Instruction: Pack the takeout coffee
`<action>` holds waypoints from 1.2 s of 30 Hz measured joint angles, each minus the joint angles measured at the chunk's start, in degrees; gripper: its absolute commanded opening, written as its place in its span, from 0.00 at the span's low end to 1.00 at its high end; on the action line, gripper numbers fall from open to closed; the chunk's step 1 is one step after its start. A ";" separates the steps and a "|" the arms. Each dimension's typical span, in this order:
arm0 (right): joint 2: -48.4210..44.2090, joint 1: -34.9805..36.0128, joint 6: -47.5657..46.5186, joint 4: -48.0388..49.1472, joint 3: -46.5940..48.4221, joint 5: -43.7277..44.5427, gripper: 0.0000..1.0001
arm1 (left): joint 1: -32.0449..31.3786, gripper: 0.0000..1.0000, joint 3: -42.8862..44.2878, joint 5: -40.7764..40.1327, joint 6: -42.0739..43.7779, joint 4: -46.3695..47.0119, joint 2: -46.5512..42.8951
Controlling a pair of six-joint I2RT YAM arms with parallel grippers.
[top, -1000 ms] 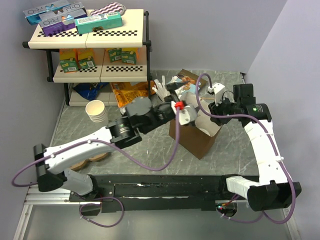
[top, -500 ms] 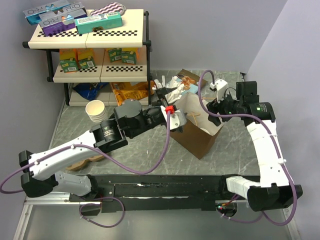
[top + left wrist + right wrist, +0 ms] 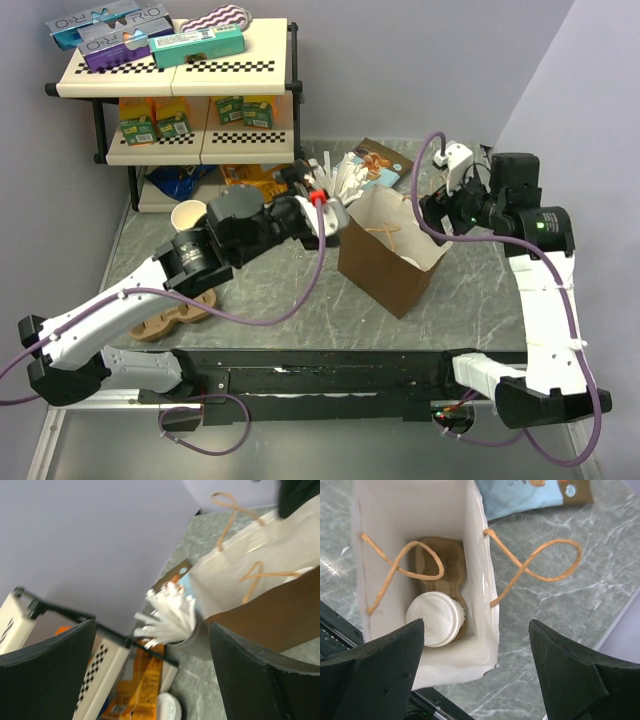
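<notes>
The takeout coffee [image 3: 436, 618], an off-white cup with a round white sip lid, stands inside the brown paper bag [image 3: 385, 270] in a cardboard carrier [image 3: 437, 567]. The top view shows only a sliver of the cup's lid. My right gripper [image 3: 476, 622] hangs open above the bag's [image 3: 475, 555] right rim, holding nothing. In the top view it [image 3: 432, 215] sits at the bag's right edge. My left gripper [image 3: 330, 215] is open and empty, left of the bag's top edge. Its wrist view looks past its jaws [image 3: 151, 626] at the bag's side [image 3: 260, 610].
A straw holder [image 3: 350, 180] and a snack packet [image 3: 385, 160] stand behind the bag. A stack of paper cups [image 3: 190, 218] and a second cardboard carrier [image 3: 175, 320] lie left. The shelf rack [image 3: 175, 70] fills the back left. A loose white lid [image 3: 167, 707] lies by the shelf.
My right gripper's jaws have widened and it has risen. My left arm has drawn back to the left from above the bag.
</notes>
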 measured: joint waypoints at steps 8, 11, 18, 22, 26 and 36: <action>-0.22 0.00 1.40 -1.68 9.05 -0.11 0.95 | 6.19 0.99 3.39 -1.27 -1.05 -3.52 -0.09; -0.22 0.00 1.42 -1.86 11.23 -0.44 0.93 | 7.13 0.99 3.39 -1.29 -2.01 -4.68 -0.07; -0.35 0.26 0.31 -3.10 11.52 -2.36 0.72 | 7.39 0.99 7.58 1.31 -8.17 -8.55 2.67; -0.85 2.01 -1.64 -3.98 11.47 -3.32 0.42 | 7.78 0.99 11.10 4.76 -13.57 -10.36 5.40; -1.38 4.42 -3.91 -5.77 11.47 -4.72 0.19 | 8.63 0.99 12.90 8.68 -18.60 -12.35 7.76; 0.72 9.40 -7.17 -12.50 6.91 -6.43 0.00 | 13.73 0.99 20.37 18.03 -29.31 -17.07 17.20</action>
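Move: The takeout bag's middle lies about 9 cm to the right hand's left, nearly level with it, some 18 cm below; from the left hand it is roughly 13 cm right, 2 cm ahead and 28 cm down. Inside the bag, the lidded coffee sits some 3 cm nearer the base and 3 cm right of its middle. The straw holder stands about 11 cm ahead of the left hand, 1 cm right; the snack pouch lies about 17 cm ahead of the right hand, 10 cm left. Raise the open right gripper about 7 cm clear of the bag, then swing it back and left over the bag's right end, shutting the fingers empty and sinking again. Meanwhile carry the wide-open left gripper forward and left, then bring it back right and down towards the bag, tipping its fingers downward some 35 degrees. ##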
